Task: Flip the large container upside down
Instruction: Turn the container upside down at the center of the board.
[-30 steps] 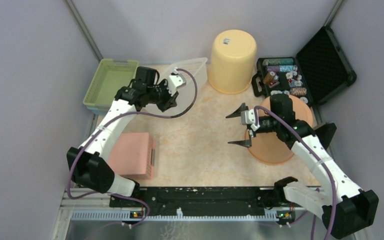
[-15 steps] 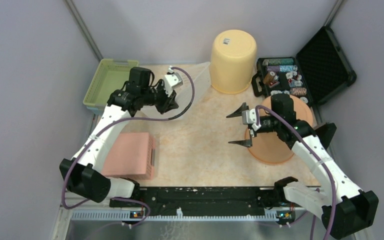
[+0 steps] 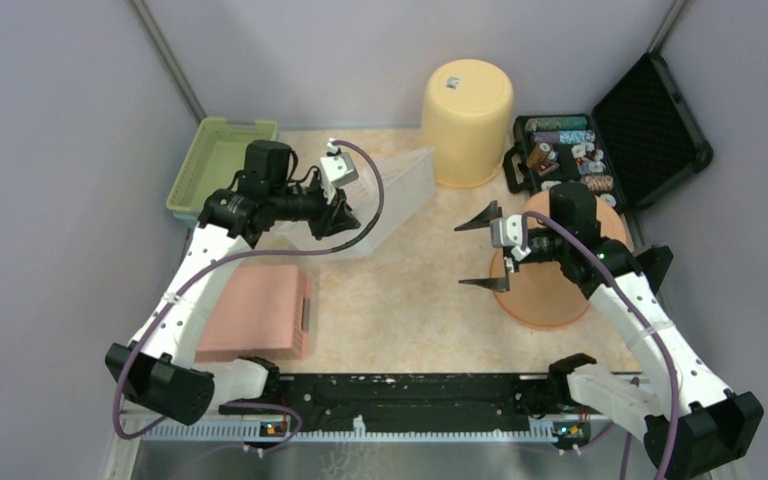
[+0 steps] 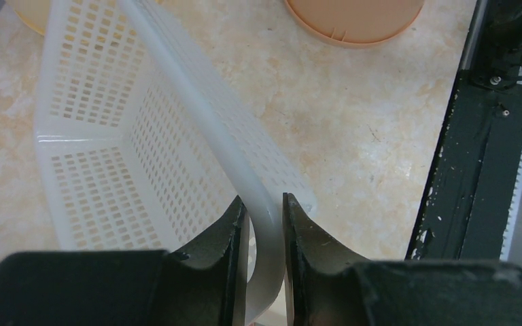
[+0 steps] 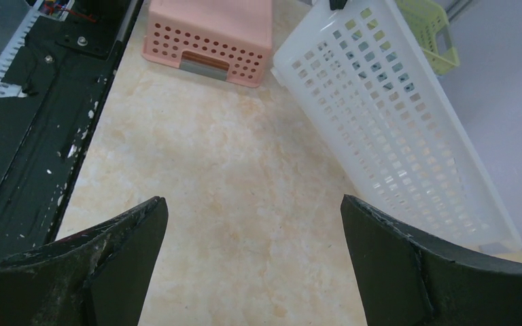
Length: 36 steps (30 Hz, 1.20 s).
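Observation:
The large container is a white perforated basket (image 3: 392, 192), tipped on its side at the back middle of the table. My left gripper (image 3: 344, 214) is shut on its rim. In the left wrist view the white rim strip (image 4: 197, 112) runs down between the two black fingers (image 4: 228, 238) of the gripper (image 4: 265, 212), and the mesh walls (image 4: 102, 149) open away to the left. My right gripper (image 3: 481, 250) hangs open over bare table, to the right of the basket and apart from it. In the right wrist view the basket's slanted mesh side (image 5: 394, 122) shows past the wide-open gripper (image 5: 255, 212).
An upturned yellow bucket (image 3: 466, 120) stands at the back. An upturned orange basin (image 3: 550, 290) lies under the right arm. An open black case of chips (image 3: 580, 155) is at the back right, a green basket (image 3: 215, 165) at the back left and an upturned pink basket (image 3: 265, 312) at the near left.
My left arm has swung left and nearer with the basket's rim in its grip, and the basket has tipped further over onto its side. The right gripper has barely moved.

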Tool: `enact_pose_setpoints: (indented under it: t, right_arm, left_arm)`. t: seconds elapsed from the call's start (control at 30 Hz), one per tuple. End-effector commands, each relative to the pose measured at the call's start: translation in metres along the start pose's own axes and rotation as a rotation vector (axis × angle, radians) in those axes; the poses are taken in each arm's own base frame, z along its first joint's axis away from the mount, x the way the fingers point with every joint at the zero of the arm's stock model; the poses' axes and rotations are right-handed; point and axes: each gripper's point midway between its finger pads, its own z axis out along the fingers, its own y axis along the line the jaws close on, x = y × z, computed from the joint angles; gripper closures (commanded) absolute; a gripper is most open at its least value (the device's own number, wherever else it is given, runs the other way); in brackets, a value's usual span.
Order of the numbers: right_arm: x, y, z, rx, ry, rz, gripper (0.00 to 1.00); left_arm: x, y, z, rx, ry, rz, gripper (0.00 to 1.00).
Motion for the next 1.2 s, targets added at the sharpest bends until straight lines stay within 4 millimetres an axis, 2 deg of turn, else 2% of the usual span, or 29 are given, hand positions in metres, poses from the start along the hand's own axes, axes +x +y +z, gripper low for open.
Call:
enact_pose_setpoints:
  t: [0.0, 0.23, 0.47, 0.57, 0.7, 0.8, 0.97, 1.17]
  right_arm:
    - [-0.036, -0.008, -0.006, -0.007, -0.067, -0.086, 0.01]
    - [-0.043, -0.011, -0.009, 0.002, -0.067, -0.101, 0.01]
    - [-0.061, -0.022, -0.012, 0.004, -0.076, -0.125, 0.01]
    - [-0.065, -0.029, -0.010, 0.000, -0.083, -0.122, 0.02]
    - [-0.065, -0.040, -0.006, 0.000, -0.083, -0.104, 0.08]
    - [-0.062, -0.046, -0.003, 0.013, -0.069, -0.114, 0.11]
    - [-0.045, -0.047, 0.008, 0.014, -0.015, -0.134, 0.16]
    - [-0.028, -0.050, 0.023, 0.013, 0.046, -0.157, 0.26]
  left_arm:
    - [-0.028, -0.010, -0.011, 0.009, -0.116, 0.077, 1.00]
    - [-0.030, -0.016, -0.009, 0.045, -0.148, 0.062, 1.00]
    - [-0.020, -0.057, -0.009, 0.278, -0.172, 0.087, 1.00]
    - [-0.014, -0.067, -0.010, 0.331, -0.176, 0.088, 1.00]
    - [-0.011, -0.080, -0.012, 0.395, -0.202, 0.086, 1.00]
    - [-0.010, -0.090, -0.014, 0.443, -0.230, 0.080, 1.00]
    - [-0.006, -0.103, -0.015, 0.526, -0.266, 0.061, 1.00]
    - [-0.001, -0.108, -0.015, 0.564, -0.271, 0.039, 1.00]
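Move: My left hand already holds one end of the white basket by its rim. The clear board centre lies about 14 cm to its right, 3 cm ahead and some 20 cm below; the upturned pink basket sits 19 cm left, 10 cm back and 14 cm lower. From my open right hand, the white basket's free end is roughly 15 cm ahead, 8 cm left and 5 cm down, the yellow bucket 30 cm straight ahead, and the orange bucket 17 cm right, 3 cm ahead. Keeping my pinch on the rim, I draw my left hand back about 9 cm and slightly right, turning it some 25 degrees clockwise and rolling its left side down, so the white basket's free end comes round towards my right hand. Meanwhile I lift my right hand about 6 cm, then lower it 2 cm while easing forward and left over that end, fingers narrowing by roughly a quarter. ##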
